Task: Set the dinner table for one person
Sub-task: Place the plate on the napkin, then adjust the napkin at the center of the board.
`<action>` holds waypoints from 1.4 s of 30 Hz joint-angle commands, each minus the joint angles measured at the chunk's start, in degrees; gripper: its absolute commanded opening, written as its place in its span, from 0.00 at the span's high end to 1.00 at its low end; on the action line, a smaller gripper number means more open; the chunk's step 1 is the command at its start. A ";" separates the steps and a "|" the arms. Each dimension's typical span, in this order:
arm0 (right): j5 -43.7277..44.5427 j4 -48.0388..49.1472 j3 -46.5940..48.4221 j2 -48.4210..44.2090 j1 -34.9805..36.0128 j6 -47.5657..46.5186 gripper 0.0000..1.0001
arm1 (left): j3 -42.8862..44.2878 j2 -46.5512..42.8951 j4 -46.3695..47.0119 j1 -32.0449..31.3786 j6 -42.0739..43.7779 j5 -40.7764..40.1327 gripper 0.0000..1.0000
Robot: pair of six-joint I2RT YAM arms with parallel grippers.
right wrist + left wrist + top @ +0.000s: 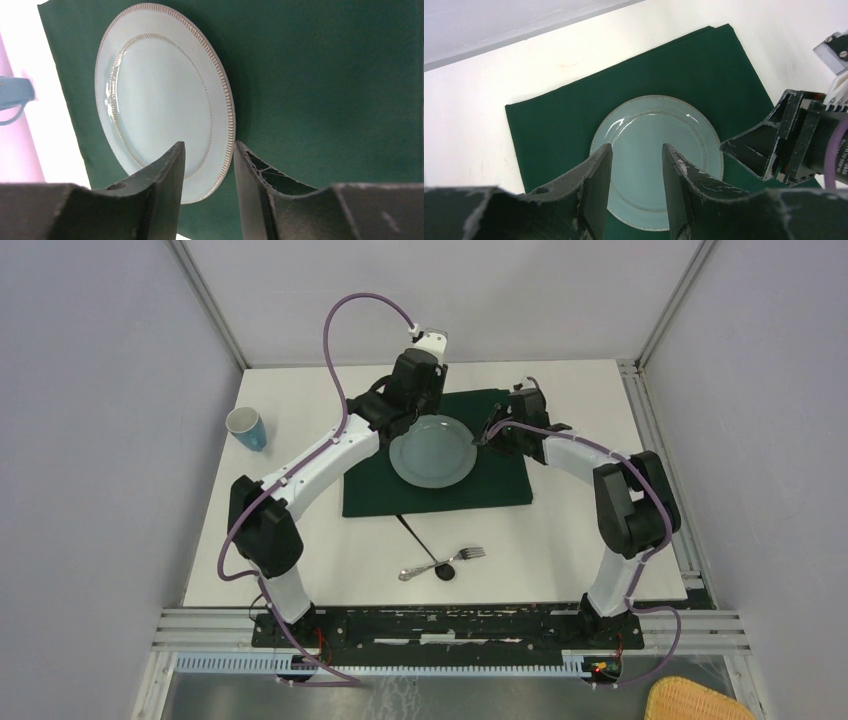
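Observation:
A pale blue plate (432,450) (649,125) (160,90) lies flat on a dark green cloth (500,485) (559,125) (325,90) in the middle of the white dinner table (300,540). My left gripper (412,418) (636,147) hangs open above the plate's far-left part, with nothing between its fingers. At the plate's right edge my right gripper (487,437) (209,145) is open too. The plate's rim shows in the gap between its fingers, clear of both.
A light blue cup (246,427) (12,95) stands on the table left of the cloth. In front of the cloth a silver fork (465,554) lies crossed with a dark utensil (420,540). A wicker basket (700,700) sits off the table at the near right.

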 commanded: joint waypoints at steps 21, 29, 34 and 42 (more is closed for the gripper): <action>15.52 -18.49 8.17 -3.30 0.05 -23.47 1.00 | -17.40 -3.88 3.78 4.62 -14.60 -5.39 0.98; 15.86 -17.67 12.02 2.72 0.03 -24.90 1.00 | -19.24 -0.67 4.39 6.13 -17.18 -6.63 0.98; 15.74 -17.50 15.25 5.89 0.05 -25.06 1.00 | -21.34 -0.04 5.45 9.06 -19.82 -5.97 0.98; 16.88 -18.75 20.79 9.88 0.01 -26.70 1.00 | -23.09 -1.46 6.48 13.34 -21.35 -1.02 0.98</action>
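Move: The set-down plate's middle lies about 9 cm to the right hand's left, nearly level and some 4 cm below it; the napkin's middle is about 8 cm left, level with the hand and 5 cm below. The high left hand has the plate almost straight beneath, about 23 cm down, with the napkin's middle just under it. From the left hand, the fork is some 26 cm back and the spoon 23 cm back, both 24 cm below and roughly in line. Both hands shut, left sinking 15 cm and leftward beside the plate, right going rightward, up, down, then forward. ##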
